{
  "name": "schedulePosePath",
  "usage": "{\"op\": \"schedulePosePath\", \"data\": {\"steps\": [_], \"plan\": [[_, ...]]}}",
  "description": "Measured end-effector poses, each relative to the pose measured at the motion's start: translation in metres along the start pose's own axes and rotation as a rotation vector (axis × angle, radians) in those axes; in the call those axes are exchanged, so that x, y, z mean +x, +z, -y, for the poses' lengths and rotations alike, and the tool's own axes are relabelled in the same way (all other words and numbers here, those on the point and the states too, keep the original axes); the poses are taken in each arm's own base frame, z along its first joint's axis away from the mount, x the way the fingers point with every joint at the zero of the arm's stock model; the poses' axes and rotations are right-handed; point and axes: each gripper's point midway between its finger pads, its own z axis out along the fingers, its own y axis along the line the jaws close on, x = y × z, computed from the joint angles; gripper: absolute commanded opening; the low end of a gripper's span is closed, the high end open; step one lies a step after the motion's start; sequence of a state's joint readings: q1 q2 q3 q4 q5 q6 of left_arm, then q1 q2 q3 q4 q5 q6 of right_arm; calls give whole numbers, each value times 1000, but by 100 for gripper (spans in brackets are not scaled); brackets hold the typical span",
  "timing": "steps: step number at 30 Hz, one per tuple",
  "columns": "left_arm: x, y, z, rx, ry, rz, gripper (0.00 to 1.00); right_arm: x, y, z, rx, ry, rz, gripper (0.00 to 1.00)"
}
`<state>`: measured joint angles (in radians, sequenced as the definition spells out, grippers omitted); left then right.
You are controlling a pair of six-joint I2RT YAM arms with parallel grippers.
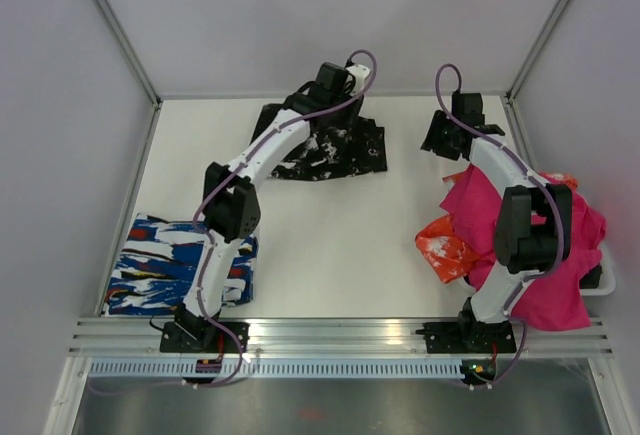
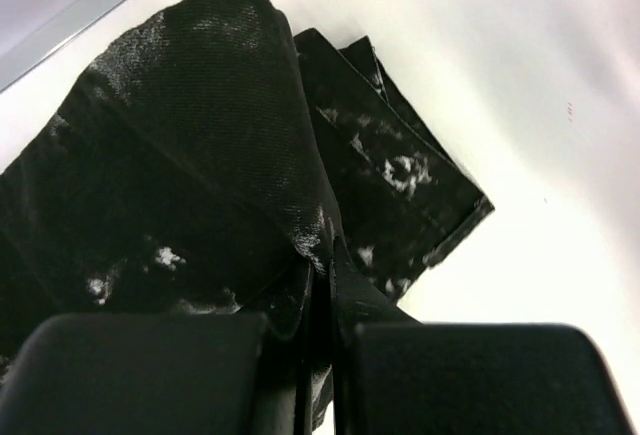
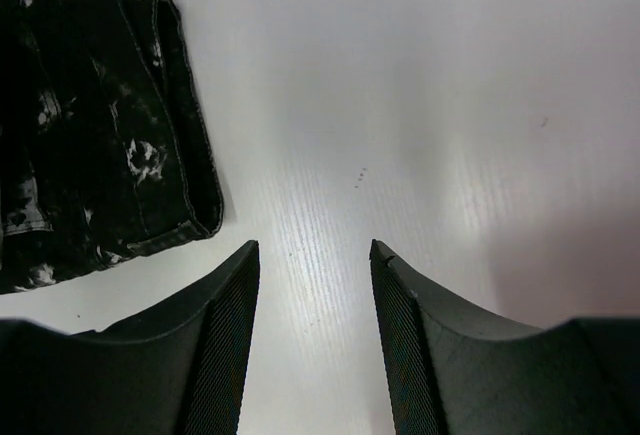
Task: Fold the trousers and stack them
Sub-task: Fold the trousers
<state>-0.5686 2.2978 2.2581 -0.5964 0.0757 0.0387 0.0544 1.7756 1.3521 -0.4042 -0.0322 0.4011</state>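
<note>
The trousers (image 1: 340,150), black cloth with white splatter, lie bunched at the far middle of the table. My left gripper (image 1: 303,115) reaches over their far part. In the left wrist view it (image 2: 330,265) is shut on a lifted fold of the trousers (image 2: 200,155), which drape away toward the table. My right gripper (image 1: 437,140) hovers to the right of the trousers, apart from them. In the right wrist view it (image 3: 313,250) stands open over bare white table, with a hemmed edge of the trousers (image 3: 90,125) at the upper left.
A folded blue-white-red streaked garment (image 1: 165,265) lies at the near left beside the left arm. A magenta cloth (image 1: 540,245) and an orange-white cloth (image 1: 445,250) are heaped at the right under the right arm, over a white bin (image 1: 600,280). Walls close three sides.
</note>
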Motion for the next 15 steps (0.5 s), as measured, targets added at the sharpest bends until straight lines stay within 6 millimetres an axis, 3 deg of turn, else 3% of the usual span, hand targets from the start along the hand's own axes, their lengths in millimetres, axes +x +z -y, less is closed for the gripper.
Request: {"op": "schedulePosePath", "data": {"steps": [4, 7, 15], "plan": [[8, 23, 15, -82, -32, -20, 2, -12, -9, 12, -1, 8, 28, 55], [25, 34, 16, -138, -138, -60, 2, -16, -16, 13, -18, 6, 43, 56], [33, 31, -26, -290, -342, -57, 2, 1, -18, 9, -56, -1, 8, 56]]}}
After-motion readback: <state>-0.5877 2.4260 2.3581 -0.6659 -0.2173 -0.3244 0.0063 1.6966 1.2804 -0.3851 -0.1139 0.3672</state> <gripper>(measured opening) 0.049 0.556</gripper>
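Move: The left hand already holds a gathered edge of the trousers above their folded pile, whose middle is about 17 cm below it, 7 cm to its left and 3 cm back; the pile's right end is some 6 cm to the right and 3 cm back, equally far down. From the empty right hand the pile's middle is roughly 32 cm left, 2 cm ahead and 11 cm below. Keeping its pinch, the left hand lowers the trousers' edge about 5 cm towards the pile, turning some 25 degrees counter-clockwise. ##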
